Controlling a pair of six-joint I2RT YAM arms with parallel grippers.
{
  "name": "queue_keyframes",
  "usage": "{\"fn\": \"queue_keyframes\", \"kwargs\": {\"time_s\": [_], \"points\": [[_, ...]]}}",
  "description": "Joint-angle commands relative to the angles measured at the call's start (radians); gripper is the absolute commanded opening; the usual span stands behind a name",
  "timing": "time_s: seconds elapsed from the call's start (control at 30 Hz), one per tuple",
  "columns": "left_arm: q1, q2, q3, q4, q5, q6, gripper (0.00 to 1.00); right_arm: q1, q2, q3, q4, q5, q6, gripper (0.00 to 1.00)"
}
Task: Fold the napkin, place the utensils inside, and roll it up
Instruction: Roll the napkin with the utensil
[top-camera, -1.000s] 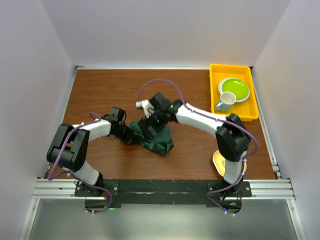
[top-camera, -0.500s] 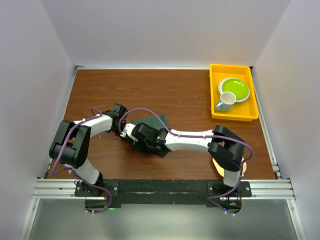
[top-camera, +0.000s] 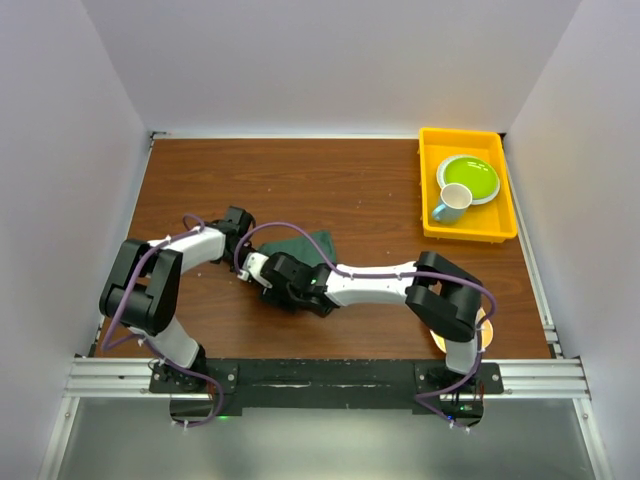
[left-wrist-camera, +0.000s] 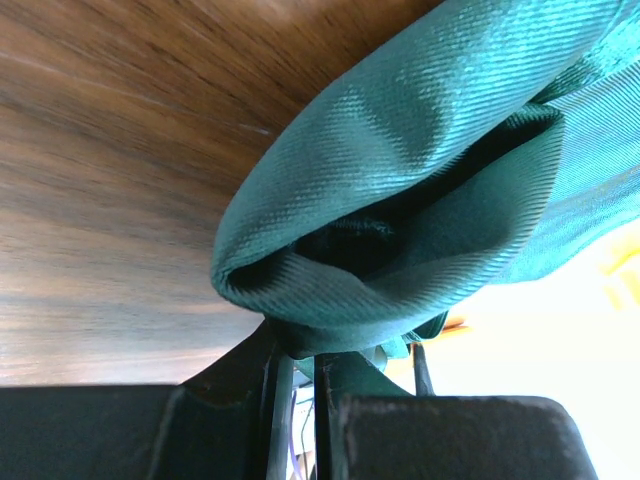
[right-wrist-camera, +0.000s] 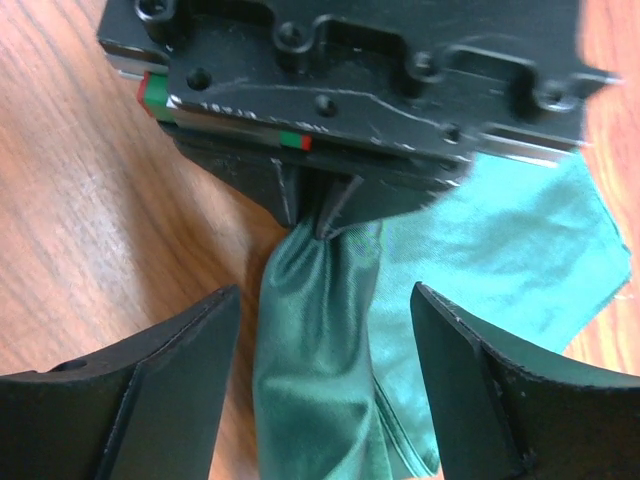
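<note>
The dark green napkin (top-camera: 306, 245) lies bunched on the brown table, left of centre. My left gripper (top-camera: 245, 240) is shut on one end of it; in the left wrist view the cloth (left-wrist-camera: 400, 190) is pinched between the fingers (left-wrist-camera: 296, 362) and bulges out above them. My right gripper (top-camera: 262, 268) sits right next to the left one. It is open in the right wrist view (right-wrist-camera: 322, 300), its fingers on either side of a twisted strand of napkin (right-wrist-camera: 320, 380) without touching it. The spoon is not in view.
A yellow tray (top-camera: 430, 180) at the back right holds a green plate (top-camera: 468, 178) and a pale cup (top-camera: 450, 203). A pale orange round object (top-camera: 484, 327) lies partly hidden under the right arm's base link. White walls enclose the table on three sides.
The right arm moved down and a little to the front left and now sits low beside the left gripper. The napkin went from a raised heap to lying lower and farther back.
</note>
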Motion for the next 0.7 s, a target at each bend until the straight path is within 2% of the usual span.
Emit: {"fn": "queue_keyframes", "kwargs": {"time_s": [0.0, 0.03, 0.2, 0.27, 0.3, 0.37, 0.43, 0.47, 0.53, 0.57, 0.6, 0.63, 0.67], "points": [[-0.003, 0.005, 0.034, -0.038, 0.017, 0.015, 0.0, 0.007, 0.048, 0.007, 0.04, 0.011, 0.028, 0.69], [-0.003, 0.003, 0.034, -0.041, 0.02, 0.014, 0.0, 0.008, 0.054, 0.011, 0.035, 0.014, 0.029, 0.64], [-0.002, -0.005, 0.033, -0.042, 0.039, 0.003, 0.0, 0.007, 0.077, 0.001, 0.051, 0.049, 0.032, 0.59], [-0.002, -0.012, 0.031, -0.044, 0.04, 0.001, 0.0, 0.008, 0.087, 0.003, 0.046, 0.062, 0.037, 0.52], [-0.002, -0.015, 0.03, -0.042, 0.042, 0.001, 0.0, 0.005, 0.096, 0.004, 0.043, 0.065, 0.038, 0.47], [-0.002, -0.023, 0.019, -0.033, 0.056, 0.0, 0.0, 0.005, 0.102, 0.004, 0.04, 0.071, 0.048, 0.29], [0.001, -0.031, 0.013, -0.016, 0.068, 0.008, 0.0, 0.004, 0.114, -0.002, 0.038, 0.057, 0.057, 0.19], [0.004, -0.031, 0.01, -0.012, 0.069, 0.032, 0.0, 0.002, 0.119, -0.002, 0.037, 0.048, 0.061, 0.08], [0.02, -0.028, 0.02, -0.009, 0.062, 0.075, 0.0, -0.004, 0.123, -0.002, 0.026, 0.019, 0.078, 0.01], [0.036, -0.028, 0.025, -0.007, 0.056, 0.13, 0.02, -0.005, 0.119, -0.002, 0.023, -0.015, 0.09, 0.0], [0.047, -0.037, 0.029, -0.012, 0.048, 0.158, 0.09, -0.01, 0.116, -0.003, 0.021, -0.029, 0.097, 0.0], [0.056, -0.044, 0.04, -0.01, 0.027, 0.213, 0.2, -0.015, 0.108, -0.002, 0.014, -0.049, 0.106, 0.0], [0.078, -0.055, 0.046, -0.009, 0.014, 0.239, 0.27, -0.019, 0.104, 0.0, 0.008, -0.091, 0.121, 0.0]]}}
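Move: The right hand, open, straddles the bunched napkin fold beside the left fingers; the spot to pinch is about 1 cm ahead, level sideways, and some 3 cm below. The napkin end held by the left hand lies roughly 2 cm ahead and 2 cm left of the right hand, also 3 cm down; the flat napkin part is about 8 cm ahead, 7 cm right and 4 cm lower. From the left hand, the fold is some 1 cm back and 2 cm right, about level. The right fingers pinch the napkin fold right next to the left gripper: the hand sinks about 2 cm around the fold, easing roughly 1 cm forward, and closes from wide open to nearly shut. The left fingers keep their grip on the napkin's end and stay practically in place. ##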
